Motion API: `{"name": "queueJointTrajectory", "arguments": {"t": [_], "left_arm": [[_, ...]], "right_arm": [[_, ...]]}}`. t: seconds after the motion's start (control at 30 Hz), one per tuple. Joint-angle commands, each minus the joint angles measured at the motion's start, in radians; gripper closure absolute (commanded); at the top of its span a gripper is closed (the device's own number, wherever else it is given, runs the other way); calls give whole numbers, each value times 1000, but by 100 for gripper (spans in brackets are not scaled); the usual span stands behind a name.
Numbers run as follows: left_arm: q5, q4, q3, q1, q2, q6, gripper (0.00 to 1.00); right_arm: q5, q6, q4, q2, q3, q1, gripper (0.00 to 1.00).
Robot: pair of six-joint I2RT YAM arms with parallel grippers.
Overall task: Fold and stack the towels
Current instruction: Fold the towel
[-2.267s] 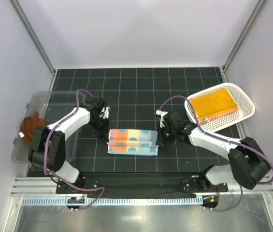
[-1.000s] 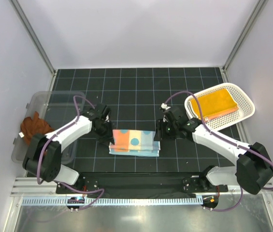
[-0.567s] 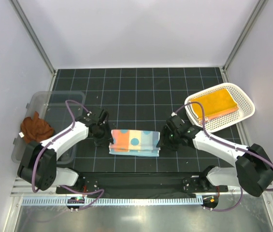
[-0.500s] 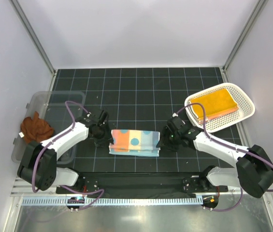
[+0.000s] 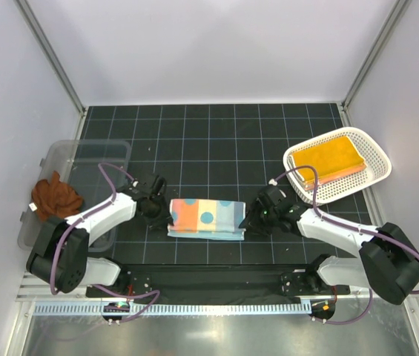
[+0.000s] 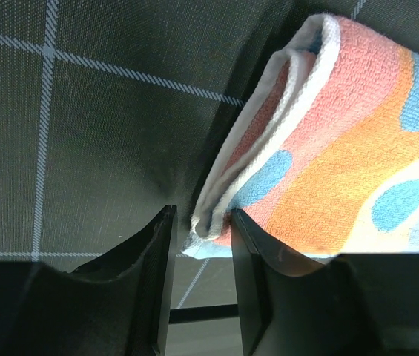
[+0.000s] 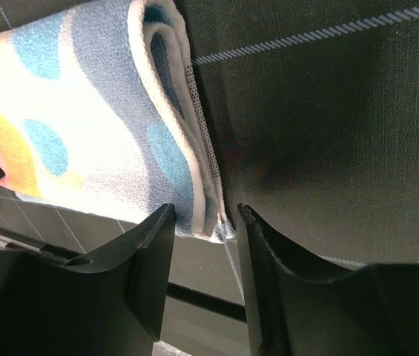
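Note:
A folded towel, orange and white with blue dots, lies flat on the black gridded mat between my two arms. My left gripper sits low at its left end. In the left wrist view this gripper stands open, and the towel's layered corner reaches in between the fingertips. My right gripper is at the right end. The right wrist view shows it open too, with the towel's hem between the tips. A yellow-orange towel lies folded in the basket. A rust-brown towel is crumpled in the bin.
The white perforated basket stands at the right, just behind my right arm. The clear plastic bin lies along the mat's left edge. White walls enclose the back and both sides of the black mat.
Both grippers have dropped lower and come in against the two ends of the folded towel. The towel's top layer has been brought toward the front and laid flat.

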Motion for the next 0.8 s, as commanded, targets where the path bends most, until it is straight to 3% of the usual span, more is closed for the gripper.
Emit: {"name": "queueJointTrajectory", "arguments": {"t": [0.0,0.27,0.33,0.53,0.63,0.77], "left_arm": [[-1,45,-2,-3,-31,-15,62],[-3,41,11,-5,-43,-18,66],[-1,39,9,-3,-45,-21,67],[2,30,17,-5,-59,-28,83],[-4,7,37,-5,-59,-26,100],[-21,-20,57,-5,-56,-28,100]], "right_arm": [[9,28,57,-12,-11,6,56],[23,33,70,-27,-11,6,81],[20,34,74,-27,-11,6,83],[17,31,82,-30,-3,5,99],[17,25,76,-30,3,6,99],[4,11,79,-36,9,8,99]]}}
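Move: Both open grippers stand low astride the folded polka-dot towel's near corners, a touch above the table. From the left hand the towel's middle lies about 10 cm to the right and 1 cm ahead; the brown towel in the clear bin is some 31 cm left and 7 cm ahead. From the right hand the polka-dot towel's middle is about 10 cm left and 1 cm ahead, and the white basket stands some 25 cm right and 16 cm ahead. Both hands all but stay in place at the towel's two side rims, just by the near corners, and shut their fingers from a bit under half open to closed, pinching the upper layers' edge, the right closing sooner than the left. While closing, the left hand eases up about 1 cm and slightly forward, and the right creeps less than 1 cm forward and left, in over the towel, with the wrists barely turning. ##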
